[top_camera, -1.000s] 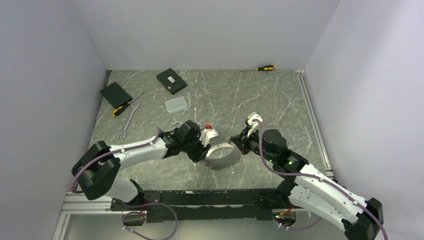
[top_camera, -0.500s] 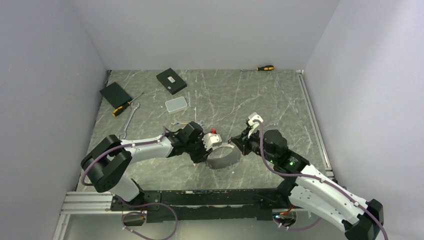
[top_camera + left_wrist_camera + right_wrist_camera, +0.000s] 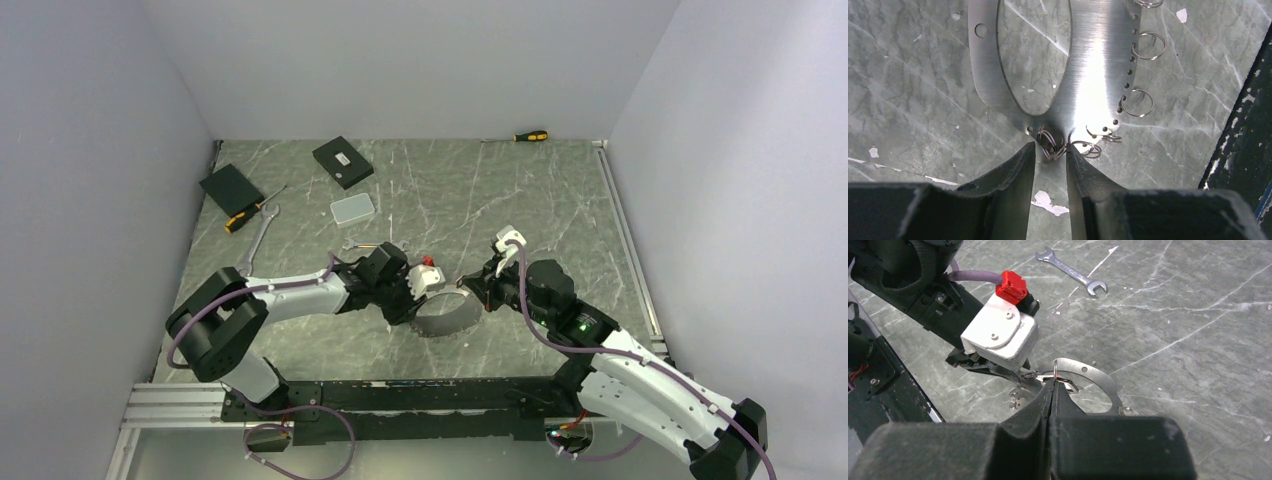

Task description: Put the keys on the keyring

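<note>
The keyring (image 3: pixel 443 313) is an oval loop of flat brushed steel band, lying flat between my two arms. Holes run along its rim (image 3: pixel 1088 75), and several small split rings (image 3: pixel 1136 102) hang from them. My left gripper (image 3: pixel 1049 150) is at the band's near end, its narrow jaws part open around one small split ring (image 3: pixel 1053 146). My right gripper (image 3: pixel 1053 382) is shut at the band's (image 3: pixel 1098 377) other side, with a thin wire ring (image 3: pixel 1055 370) sticking up between its tips. I cannot make out the keys.
A small wrench (image 3: pixel 372 246) lies just behind the left wrist, with a longer wrench (image 3: pixel 257 243) to its left. Two black boxes (image 3: pixel 231 188) (image 3: pixel 342 161), a grey case (image 3: pixel 353 209) and screwdrivers (image 3: pixel 250 212) (image 3: pixel 530 136) sit farther back. Walls enclose three sides.
The left wrist has moved down slightly at the band, and its jaws have narrowed around a split ring. The right arm has not moved.
</note>
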### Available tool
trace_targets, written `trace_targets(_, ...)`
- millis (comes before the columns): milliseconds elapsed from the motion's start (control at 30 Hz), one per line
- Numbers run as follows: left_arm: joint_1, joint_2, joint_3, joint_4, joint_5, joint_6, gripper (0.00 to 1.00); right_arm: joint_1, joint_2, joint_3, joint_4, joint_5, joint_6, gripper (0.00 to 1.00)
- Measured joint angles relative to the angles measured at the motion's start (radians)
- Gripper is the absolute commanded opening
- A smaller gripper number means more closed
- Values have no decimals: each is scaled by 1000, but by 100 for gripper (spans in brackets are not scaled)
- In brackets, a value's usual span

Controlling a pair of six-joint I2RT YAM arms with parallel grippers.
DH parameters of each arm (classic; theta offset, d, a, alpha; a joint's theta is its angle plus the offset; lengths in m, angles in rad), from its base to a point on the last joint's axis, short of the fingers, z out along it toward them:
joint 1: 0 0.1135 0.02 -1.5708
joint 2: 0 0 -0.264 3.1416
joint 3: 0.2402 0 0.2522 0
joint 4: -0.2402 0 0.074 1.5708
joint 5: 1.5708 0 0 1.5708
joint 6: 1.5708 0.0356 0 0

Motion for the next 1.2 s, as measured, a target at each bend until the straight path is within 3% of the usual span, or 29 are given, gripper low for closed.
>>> trace_targets(233,-2,41,27,-2,-11,-14,39,0,-4,0,-5,0,0,0)
trace_targets(667,-7,46,48,-14,-52,-21,32,0,-15,0,-5,0,0,0)
trace_targets(867,-9,58,48,-15,-52,-30,23,0,-26,0,-6,1,0,0)
trace_targets(967,-10,61,48,-16,-51,-40,2,0,-27,0,-6,1,0,0)
trace_targets(1200,-13,65,45,-5,-48,-44,0,0,-27,0,-6,1,0,0)
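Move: The wire ring on the left end of the crescent metal plate lies almost between the left fingertips, about 1 cm ahead, 1 cm to the right and 1 cm below. The plate's middle is some 8 cm to the right of the left hand, level fore and aft, and 2 cm lower. A pair of rings hangs roughly 3 cm nearer the base than that ring. From the right hand, the ring is about 10 cm left, level fore and aft, and 15 cm down. Forward about 1 cm and a touch right, the left hand dips, lifts back, then sinks until it is about 1 cm lower, bringing its part-open fingertips over the ring at the plate's end. Only once low do the fingers shut fully, pinching the thin ring edge-on beside the plate's rim. The wrist hardly turns. ##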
